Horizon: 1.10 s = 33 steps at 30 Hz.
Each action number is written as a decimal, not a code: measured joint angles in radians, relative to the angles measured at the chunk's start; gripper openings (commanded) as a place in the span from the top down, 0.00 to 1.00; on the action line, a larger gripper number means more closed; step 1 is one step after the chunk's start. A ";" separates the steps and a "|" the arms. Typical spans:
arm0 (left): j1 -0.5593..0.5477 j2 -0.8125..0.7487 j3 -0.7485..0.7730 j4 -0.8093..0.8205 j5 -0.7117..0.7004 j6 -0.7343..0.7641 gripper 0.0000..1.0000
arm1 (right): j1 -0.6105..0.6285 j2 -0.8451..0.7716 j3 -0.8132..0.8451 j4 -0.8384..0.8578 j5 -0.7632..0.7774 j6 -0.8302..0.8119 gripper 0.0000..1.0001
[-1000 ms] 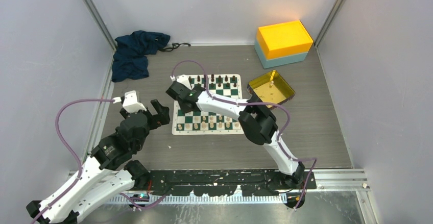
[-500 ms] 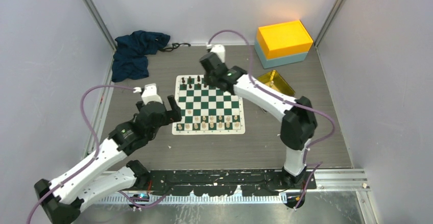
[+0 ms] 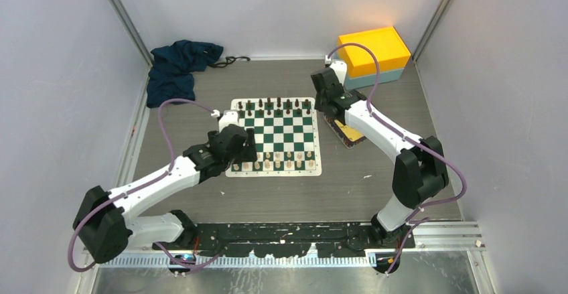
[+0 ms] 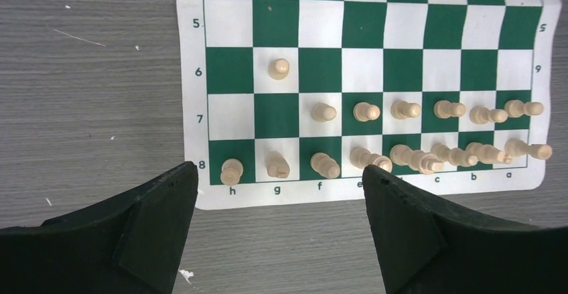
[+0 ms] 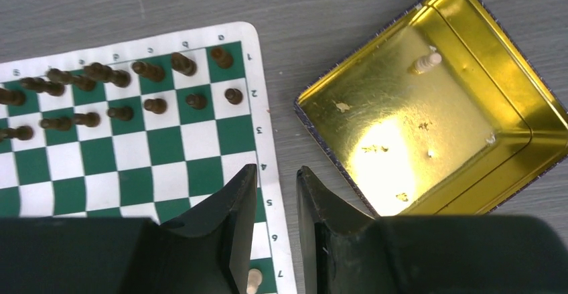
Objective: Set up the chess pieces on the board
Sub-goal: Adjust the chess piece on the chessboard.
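The board [image 3: 281,133] lies mid-table, green and white. Cream chess pieces [image 4: 402,110] fill its two near rows, all of them standing upright, and one cream pawn [image 4: 278,69] stands alone a row further in. Black pieces [image 5: 120,76] line the far rows. My left gripper [image 4: 280,173] hangs open and empty over the board's near left edge. My right gripper [image 5: 276,170] hovers at the board's far right edge beside the gold tray, jaws a narrow gap apart with nothing between them. One cream piece [image 5: 427,61] lies in the tray.
The gold tray [image 5: 509,126] sits right of the board, mostly hidden under the right arm in the top view. A yellow box on a blue one [image 3: 373,49] stands at the back right. A dark blue cloth [image 3: 177,69] lies at the back left.
The right arm swung from the board's left side across to its far right edge, by the tray. The left arm reached right to the board's near left corner, its jaws narrowing slightly.
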 measured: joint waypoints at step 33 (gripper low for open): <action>0.088 0.473 0.182 0.153 0.006 0.014 0.47 | -0.065 -0.008 -0.132 0.126 -0.105 0.020 0.66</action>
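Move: Ahead of the left hand by about 6 cm, 1 cm to its right and some 8 cm below, stands the stray pale pawn, one square in front of its row. From that pawn, the nearest pawn of the row is about 4 cm back and 4 cm right; the pale knight is 8 cm straight behind it, with the bishop 4 cm right of the knight. From the right hand the stray pawn lies roughly 27 cm left, 8 cm back and 14 cm down. Reaching forward about 7 cm while sinking nearly as far, the left hand comes down to the stray pawn, swinging right first and then easing back left, the wrist tilting some 10 degrees. Its wide-open fingers narrow to a bit over half open around the pawn's line, with no grip seen yet. The right hand drops about 3.5 cm between board and tin, then hovers. ##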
